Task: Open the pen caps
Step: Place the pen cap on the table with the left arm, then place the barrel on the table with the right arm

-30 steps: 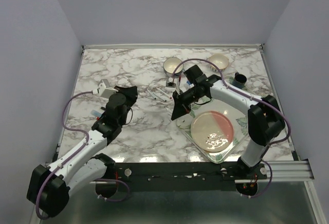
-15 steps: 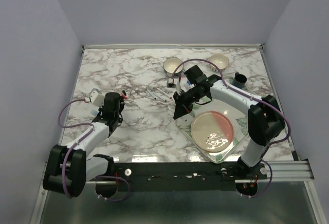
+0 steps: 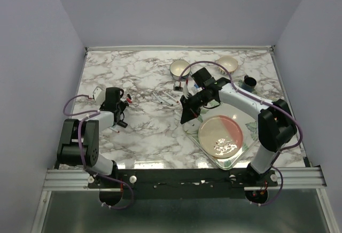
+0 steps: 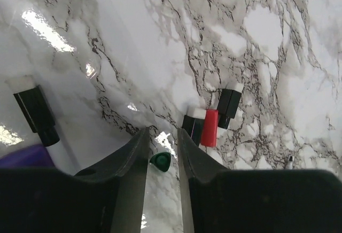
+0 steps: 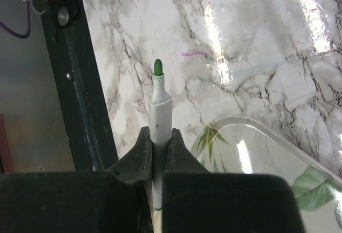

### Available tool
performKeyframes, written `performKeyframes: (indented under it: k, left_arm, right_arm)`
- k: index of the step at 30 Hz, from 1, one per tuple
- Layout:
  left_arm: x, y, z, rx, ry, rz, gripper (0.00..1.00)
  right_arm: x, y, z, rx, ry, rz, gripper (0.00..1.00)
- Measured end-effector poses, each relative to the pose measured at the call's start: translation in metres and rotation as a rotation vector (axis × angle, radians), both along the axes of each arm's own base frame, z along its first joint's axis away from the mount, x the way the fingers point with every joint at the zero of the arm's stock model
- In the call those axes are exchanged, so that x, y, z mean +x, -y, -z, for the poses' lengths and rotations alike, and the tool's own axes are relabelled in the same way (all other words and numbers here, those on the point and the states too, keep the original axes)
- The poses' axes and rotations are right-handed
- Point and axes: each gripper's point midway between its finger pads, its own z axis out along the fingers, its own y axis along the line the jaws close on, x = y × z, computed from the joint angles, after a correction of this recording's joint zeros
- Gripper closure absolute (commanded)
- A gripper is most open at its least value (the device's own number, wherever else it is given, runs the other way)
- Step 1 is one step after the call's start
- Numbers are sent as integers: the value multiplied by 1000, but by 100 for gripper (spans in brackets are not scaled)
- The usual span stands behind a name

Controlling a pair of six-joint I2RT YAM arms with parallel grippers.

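Observation:
My left gripper [image 4: 163,134] [image 3: 121,119] hangs over the table's left side with its jaws slightly apart. A small green pen cap [image 4: 160,160] shows end-on between them, against the left finger and free of the right one. Just beyond the fingertips lie a red cap [image 4: 210,128] and two black caps [image 4: 230,103] [image 4: 192,127]. Another black cap [image 4: 35,113] lies off to the left. My right gripper [image 5: 159,137] [image 3: 184,116] is shut on a white pen barrel [image 5: 159,110] whose green tip is bare.
Several white pens [image 3: 163,98] lie mid-table. A clear tray [image 3: 192,131] holding a pink-and-cream plate [image 3: 220,137] sits at the front right under my right arm. Two bowls [image 3: 179,68] [image 3: 228,62] and a dark cup [image 3: 249,83] stand at the back.
My left arm has swung back to the left side of the table, and its jaws have parted around the green cap. The right arm and its pen have stayed put.

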Motion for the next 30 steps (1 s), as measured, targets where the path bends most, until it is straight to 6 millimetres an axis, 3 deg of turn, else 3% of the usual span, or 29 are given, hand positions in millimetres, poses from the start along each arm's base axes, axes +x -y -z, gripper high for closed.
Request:
performKeyframes:
  k: [8, 15, 22, 27, 30]
  left_arm:
    - [11, -2, -1, -22, 11, 6, 45]
    - [10, -4, -15, -24, 32, 12, 22]
    - [10, 6, -98, -26, 238, 96, 6]
    - [11, 33, -179, 12, 390, 322, 4]
    - [9, 47, -212, 67, 432, 461, 3]
  right_arm:
    - [1, 1, 0, 0, 1, 4, 99]
    - [11, 8, 8, -50, 48, 28, 99]
    - [37, 23, 22, -177, 153, 96, 95]
    - [87, 10, 28, -247, 240, 114, 92]
    - [113, 4, 39, -302, 267, 116, 89]
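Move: The green cap lies on the table between the left hand's slightly parted fingers, about 1 cm below the finger point. Straight ahead of that hand are a black cap at about 3 cm, a red cap at 4 cm and another black cap at 6 cm. A black pen lies about 10 cm back and 1 cm left. The right hand grips the green-tipped pen; the laid-out pens are some 16 cm ahead, 8 cm left and 10 cm below it, the round plate 3 cm back and 17 cm right. The left fingers, already loosened around the green cap, spread wide and leave it, the hand first easing about 1 cm forward, then climbing some 20 cm and drifting right while tilting up and turning clockwise. After a short hold the right hand keeps its pinch on the pen and carries it about 11 cm forward and a little down, tilting, towards the laid-out pens. ##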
